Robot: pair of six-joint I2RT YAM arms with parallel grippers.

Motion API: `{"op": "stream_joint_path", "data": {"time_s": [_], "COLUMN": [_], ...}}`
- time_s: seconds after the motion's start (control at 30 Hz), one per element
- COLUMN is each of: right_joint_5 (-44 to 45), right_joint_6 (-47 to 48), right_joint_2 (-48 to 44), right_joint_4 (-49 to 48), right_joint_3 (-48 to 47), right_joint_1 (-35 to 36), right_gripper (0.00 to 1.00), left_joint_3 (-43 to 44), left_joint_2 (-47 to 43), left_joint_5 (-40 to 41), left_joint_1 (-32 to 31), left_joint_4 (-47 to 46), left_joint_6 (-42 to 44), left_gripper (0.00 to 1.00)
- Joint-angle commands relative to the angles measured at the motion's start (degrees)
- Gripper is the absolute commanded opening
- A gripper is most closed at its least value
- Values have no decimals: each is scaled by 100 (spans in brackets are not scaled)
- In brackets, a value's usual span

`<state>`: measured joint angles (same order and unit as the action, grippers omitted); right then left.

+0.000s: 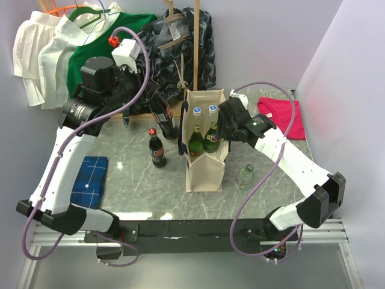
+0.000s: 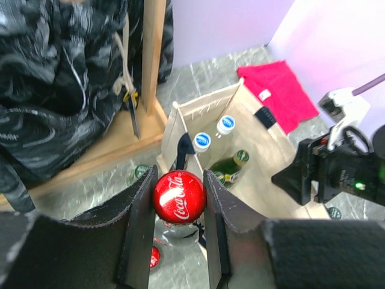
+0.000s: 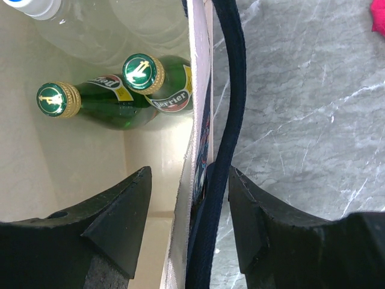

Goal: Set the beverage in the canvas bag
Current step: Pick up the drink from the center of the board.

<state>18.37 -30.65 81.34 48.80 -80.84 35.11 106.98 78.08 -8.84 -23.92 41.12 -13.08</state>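
Observation:
My left gripper (image 1: 150,96) (image 2: 178,198) is shut on the red cap of a cola bottle (image 1: 163,119) (image 2: 178,197), which hangs tilted above the table just left of the canvas bag (image 1: 204,174) (image 2: 207,102). The cream bag stands open and upright, with two white-capped water bottles (image 1: 197,114) and two green Perrier bottles (image 1: 196,139) (image 3: 114,108) inside. My right gripper (image 1: 224,129) (image 3: 189,174) is open astride the bag's right wall (image 3: 198,60) and navy handle (image 3: 231,90), one finger inside the bag and one outside.
A second cola bottle (image 1: 157,149) stands on the marble table left of the bag. A small pale bottle (image 1: 245,176) stands to the bag's right. A folded blue cloth (image 1: 90,180) lies at the left, a red cloth (image 1: 283,114) at the back right. Garments (image 1: 180,48) hang behind.

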Motion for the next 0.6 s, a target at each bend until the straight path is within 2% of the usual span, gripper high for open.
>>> {"op": "stream_joint_path", "data": {"time_s": [0.0,0.57], "right_joint_5": [44,18], "right_joint_6": [-81,-99], "right_joint_2": [-198,-127], "right_joint_4": [-186,-177], "right_joint_3": [24,-55], "right_joint_1": [31,39], "right_gripper": [61,61], "left_joint_3": [385,130], "left_joint_2": [-645,-891], "left_joint_5": [-223,-504], "left_joint_1": [-60,-156], "left_joint_4": [-2003,-2811], "left_joint_6": [-72,-72], "left_gripper": [1,1]}}
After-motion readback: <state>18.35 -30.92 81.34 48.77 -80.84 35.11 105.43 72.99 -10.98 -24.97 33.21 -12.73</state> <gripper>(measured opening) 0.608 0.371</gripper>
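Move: The left hand already holds one Coke by its red cap, hanging clear of the table. The bag's mouth lies about 18 cm to its right, level with it in reach and some 22 cm below. The other Coke stands roughly 5 cm back, straight below otherwise (35 cm down); a clear glass bottle stands 4 cm ahead, 5 cm right and 38 cm down. From the right hand, at the bag's right rim, the mouth's middle is 7 cm left and 2 cm ahead. Upward, about 5 cm at a steady pace, the left hand lifts the Coke it still grips by the cap, easing back some 3 cm towards its base as it rises, while the wrist tips the fingers up by roughly 10 degrees. The right hand stays put, fingers parted astride the bag's right rim and strap. ##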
